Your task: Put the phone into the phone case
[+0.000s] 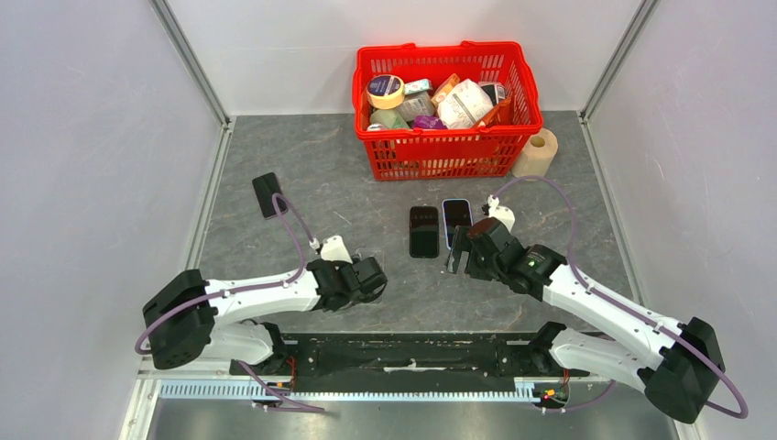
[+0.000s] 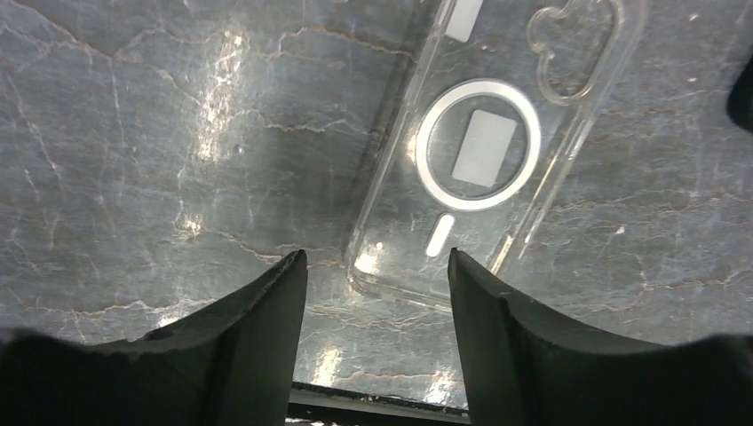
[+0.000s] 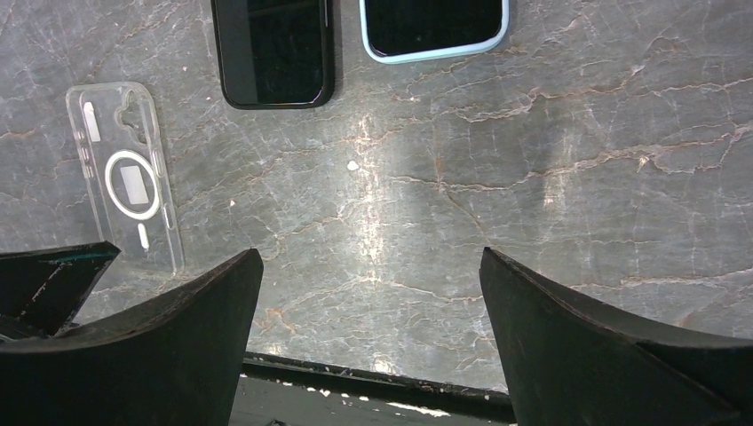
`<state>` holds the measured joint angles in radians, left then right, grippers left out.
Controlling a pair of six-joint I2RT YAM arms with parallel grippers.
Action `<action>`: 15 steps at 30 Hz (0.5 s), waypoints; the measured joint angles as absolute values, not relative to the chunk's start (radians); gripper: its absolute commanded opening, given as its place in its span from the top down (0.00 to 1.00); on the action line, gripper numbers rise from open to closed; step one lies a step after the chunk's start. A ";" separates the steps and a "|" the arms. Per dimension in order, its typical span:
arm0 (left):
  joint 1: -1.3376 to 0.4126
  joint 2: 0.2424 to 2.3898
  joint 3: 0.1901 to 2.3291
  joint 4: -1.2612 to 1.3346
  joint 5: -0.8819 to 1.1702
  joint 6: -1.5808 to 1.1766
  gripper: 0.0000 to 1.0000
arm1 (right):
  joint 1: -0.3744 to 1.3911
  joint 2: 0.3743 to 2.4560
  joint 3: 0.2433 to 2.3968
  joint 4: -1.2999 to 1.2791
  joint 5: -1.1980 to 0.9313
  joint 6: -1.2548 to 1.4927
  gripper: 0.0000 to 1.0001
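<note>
A clear phone case [image 2: 484,151] with a white ring lies flat on the grey marble table. Its near end sits just beyond the fingertips of my left gripper [image 2: 377,266], which is open and holds nothing. In the right wrist view the case [image 3: 124,177] lies at the left. A black phone [image 1: 423,231] lies face up mid-table, and a second phone with a light-blue rim [image 1: 456,218] lies beside it on the right. My right gripper [image 1: 455,255] hovers just near of these two, wide open and empty [image 3: 368,257]. The black phone [image 3: 275,49] and the blue-rimmed one [image 3: 433,27] lie ahead of it.
A red basket [image 1: 446,50] full of small goods stands at the back. A pale roll [image 1: 538,151] stands at its right corner. A flat black device [image 1: 268,194] lies at the left. Metal frame posts run along both sides of the table.
</note>
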<state>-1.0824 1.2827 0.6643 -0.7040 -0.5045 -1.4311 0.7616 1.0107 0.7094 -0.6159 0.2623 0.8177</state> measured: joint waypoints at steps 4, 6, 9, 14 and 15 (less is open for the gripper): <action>-1.078 1.274 0.706 -0.731 -0.549 -1.417 0.20 | 0.762 1.003 0.709 -0.613 0.259 0.818 0.01; -1.059 1.263 0.726 -0.738 -0.559 -1.391 0.19 | 0.762 0.999 0.709 -0.613 0.258 0.818 0.01; -0.963 1.246 0.783 -0.741 -0.565 -1.302 0.17 | 0.762 0.993 0.709 -0.613 0.255 0.818 0.01; -0.687 1.246 0.881 -0.693 -0.516 -1.111 0.16 | 0.762 0.986 0.709 -0.613 0.248 0.817 0.01; -0.636 1.253 0.898 -0.685 -0.506 -1.076 0.16 | 0.762 0.986 0.709 -0.613 0.245 0.817 0.01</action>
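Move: The loose black phone waiting on the far left of the table lies about 27 cm ahead of the left hand and 25 cm to its left, some 3 cm lower. The clear phone case, already let go, lies just under and ahead of this hand, its middle about 4 cm ahead and 3 cm right; the black-cased phone is roughly 16 cm ahead and 18 cm right. From the right hand the loose phone is about 19 cm ahead, 53 cm left and 10 cm below. With the clear case already released, the left hand first lifts almost straight up from its near end while the fingers, already part open, spread further to nearly wide. It then speeds up into a sweep forward and left towards the loose black phone, covering in all about 12 cm forward, 8 cm up and 5 cm left, as the wrist tips the fingers some 10 degrees outward and turns slightly counter-clockwise. ##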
